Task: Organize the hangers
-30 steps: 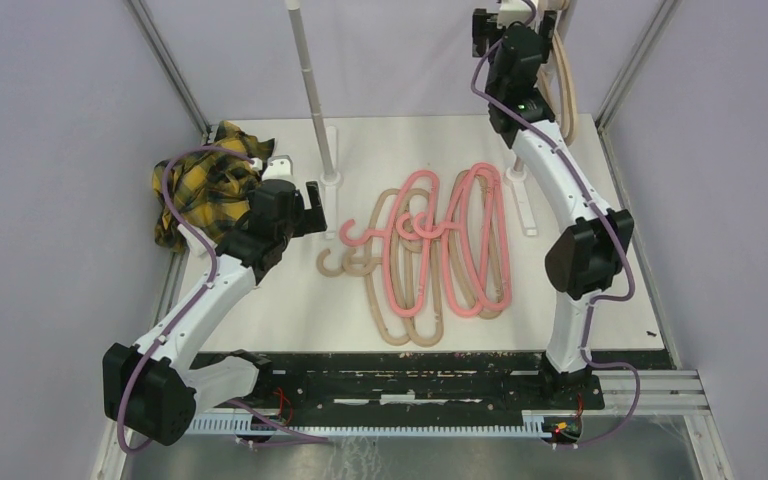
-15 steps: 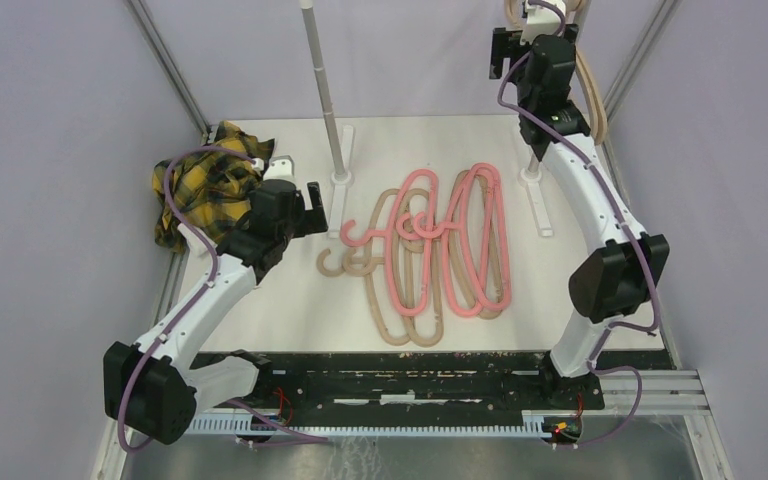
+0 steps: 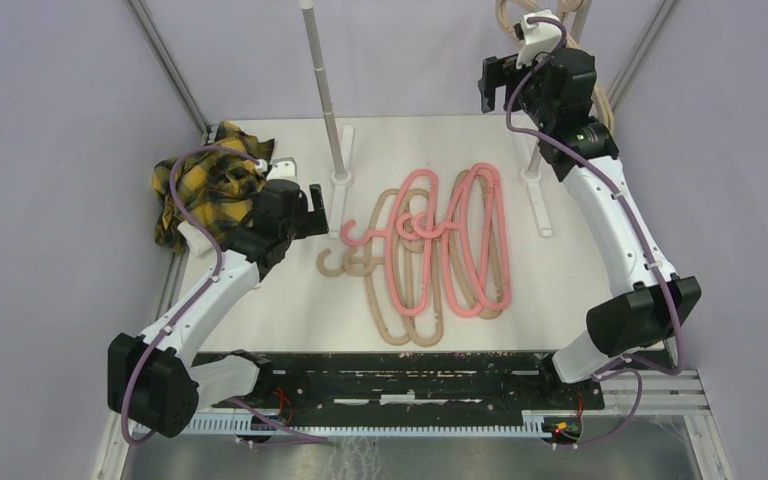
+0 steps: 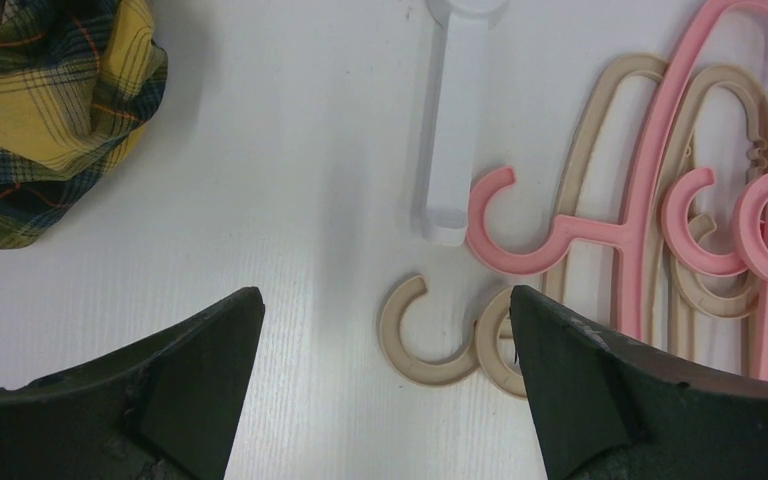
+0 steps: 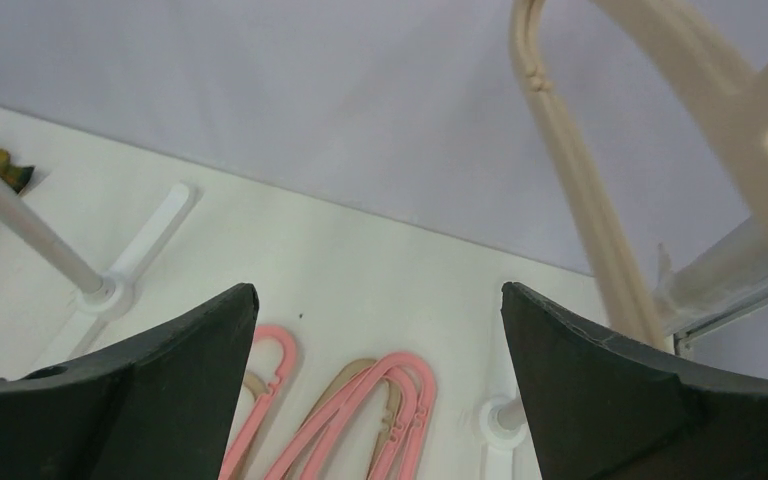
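Note:
Several pink hangers and beige hangers lie tangled flat in the middle of the white table, hooks pointing left. My left gripper hovers open just left of the hooks. In its wrist view the left gripper frames a beige hook, with a pink hook beyond. My right gripper is raised at the back right, open and holding nothing. Its wrist view shows the right gripper above the pink hangers, and a beige hanger hangs upright just to its right.
A yellow-black plaid cloth is bunched at the table's back left corner. A white rack stands at the back, with its left pole and flat feet. Purple walls and metal frame posts enclose the table.
The right arm has swung to the right and its elbow has moved outward, gripper staying open. The rack has shifted slightly right. The left arm has barely moved.

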Controlling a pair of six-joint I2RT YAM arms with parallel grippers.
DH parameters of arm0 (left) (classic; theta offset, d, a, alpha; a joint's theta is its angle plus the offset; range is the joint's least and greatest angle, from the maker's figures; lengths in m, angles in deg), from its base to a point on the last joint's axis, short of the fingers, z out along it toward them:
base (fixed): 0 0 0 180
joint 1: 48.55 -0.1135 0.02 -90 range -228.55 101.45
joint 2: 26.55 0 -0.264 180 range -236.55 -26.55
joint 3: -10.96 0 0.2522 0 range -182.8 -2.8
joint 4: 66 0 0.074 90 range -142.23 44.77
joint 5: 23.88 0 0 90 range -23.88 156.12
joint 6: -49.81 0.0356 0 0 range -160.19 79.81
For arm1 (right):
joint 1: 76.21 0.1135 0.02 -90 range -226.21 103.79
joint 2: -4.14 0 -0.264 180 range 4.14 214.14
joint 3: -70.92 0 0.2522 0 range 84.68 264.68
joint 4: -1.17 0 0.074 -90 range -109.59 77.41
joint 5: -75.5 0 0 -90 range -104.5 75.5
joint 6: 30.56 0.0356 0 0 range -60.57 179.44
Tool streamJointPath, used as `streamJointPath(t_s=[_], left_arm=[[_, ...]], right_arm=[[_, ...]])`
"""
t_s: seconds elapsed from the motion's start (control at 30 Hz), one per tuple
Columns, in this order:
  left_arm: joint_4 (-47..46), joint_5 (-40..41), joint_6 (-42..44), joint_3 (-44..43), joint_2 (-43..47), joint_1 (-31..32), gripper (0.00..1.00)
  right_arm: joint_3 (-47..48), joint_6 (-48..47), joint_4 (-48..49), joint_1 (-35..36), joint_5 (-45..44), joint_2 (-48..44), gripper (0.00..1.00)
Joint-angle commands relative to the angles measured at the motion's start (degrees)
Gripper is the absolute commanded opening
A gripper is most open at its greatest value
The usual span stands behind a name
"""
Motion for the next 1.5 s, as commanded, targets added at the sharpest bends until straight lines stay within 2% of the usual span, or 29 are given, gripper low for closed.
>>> streamJointPath(t_s=[0.0,0.1,0.17,0.33,0.43,0.53,0.67,0.87,1.07,1.23,1.47], left_arm=[[-0.85,1.46,1.23,-1.79,-0.47,-0.29,1.0],[-0.6,1.61,1.16,-1.76,-0.61,-0.28,1.0],[-0.39,1.78,1.14,-1.94,-0.79,-0.28,1.0],[0.1,1.57,1.05,-2.34,-1.51,-0.28,1.0],[0.35,1.15,0.96,-2.45,-1.6,-0.27,1.0],[0.42,1.14,1.02,-2.34,-1.36,-0.27,1.0],[0.14,0.54,0.75,-2.16,-1.41,-0.27,1.0],[-0.28,-0.85,0.57,-2.64,-2.06,-0.27,1.0],[-0.32,-0.6,0.7,-2.14,-0.81,-0.27,1.0],[0.01,-0.66,0.96,-2.1,-0.28,-0.29,1.0],[0.29,-0.17,1.18,-2.04,0.13,-0.27,1.0]], right_arm=[[-3.08,0.39,-4.11,2.41,3.5,-3.49,1.0],[-7.0,-0.34,-6.62,7.64,0.01,-5.45,0.98],[-10.94,-0.29,-7.86,14.09,-3.84,-7.1,0.97],[-26.27,5.58,-5.84,24.56,-9.92,-9.93,0.91],[-34.34,9.49,-4.71,25.82,-12.63,-11.18,0.85],[-38.47,11.46,-7.83,25.87,-18.03,-12.39,0.79],[-42.75,14.9,-11.05,25.59,-27.89,-14.68,0.81],[-45.61,16.31,-12.64,24.16,-23.7,-11.85,0.81],[-50.2,19.93,-9.05,19.78,-18.1,-9.25,0.78],[-51.74,20.25,-5.31,16.53,-12.31,-5.84,0.71],[-50.21,20.25,-4.78,16.27,-8.91,-2.68,0.64]])
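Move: The right hand hangs high beside the rack, and the right-hand pair of pink hangers on the table lies some 41 cm below it, about 15 cm back and 3 cm to its left. The left-hand pink hanger lies about 14 cm to the left of that pair; the right pole's foot is about 3 cm ahead of this hand and 11 cm to its right, at table level. From the left hand, the pair is about 36 cm to the right, roughly level ahead, 16 cm below. The right hand leaves the rack and drops about 38 cm while drawing back some 19 cm, bowing out to the left on the way down and then swinging back right, so that it comes in low over the strands of the right-hand pink pair. As it goes, its wrist tips from nearly level to steeply downward, by some 50 degrees, and the wide-open fingers close by about a third, still open around the pink strands beneath them with no grip taken. ##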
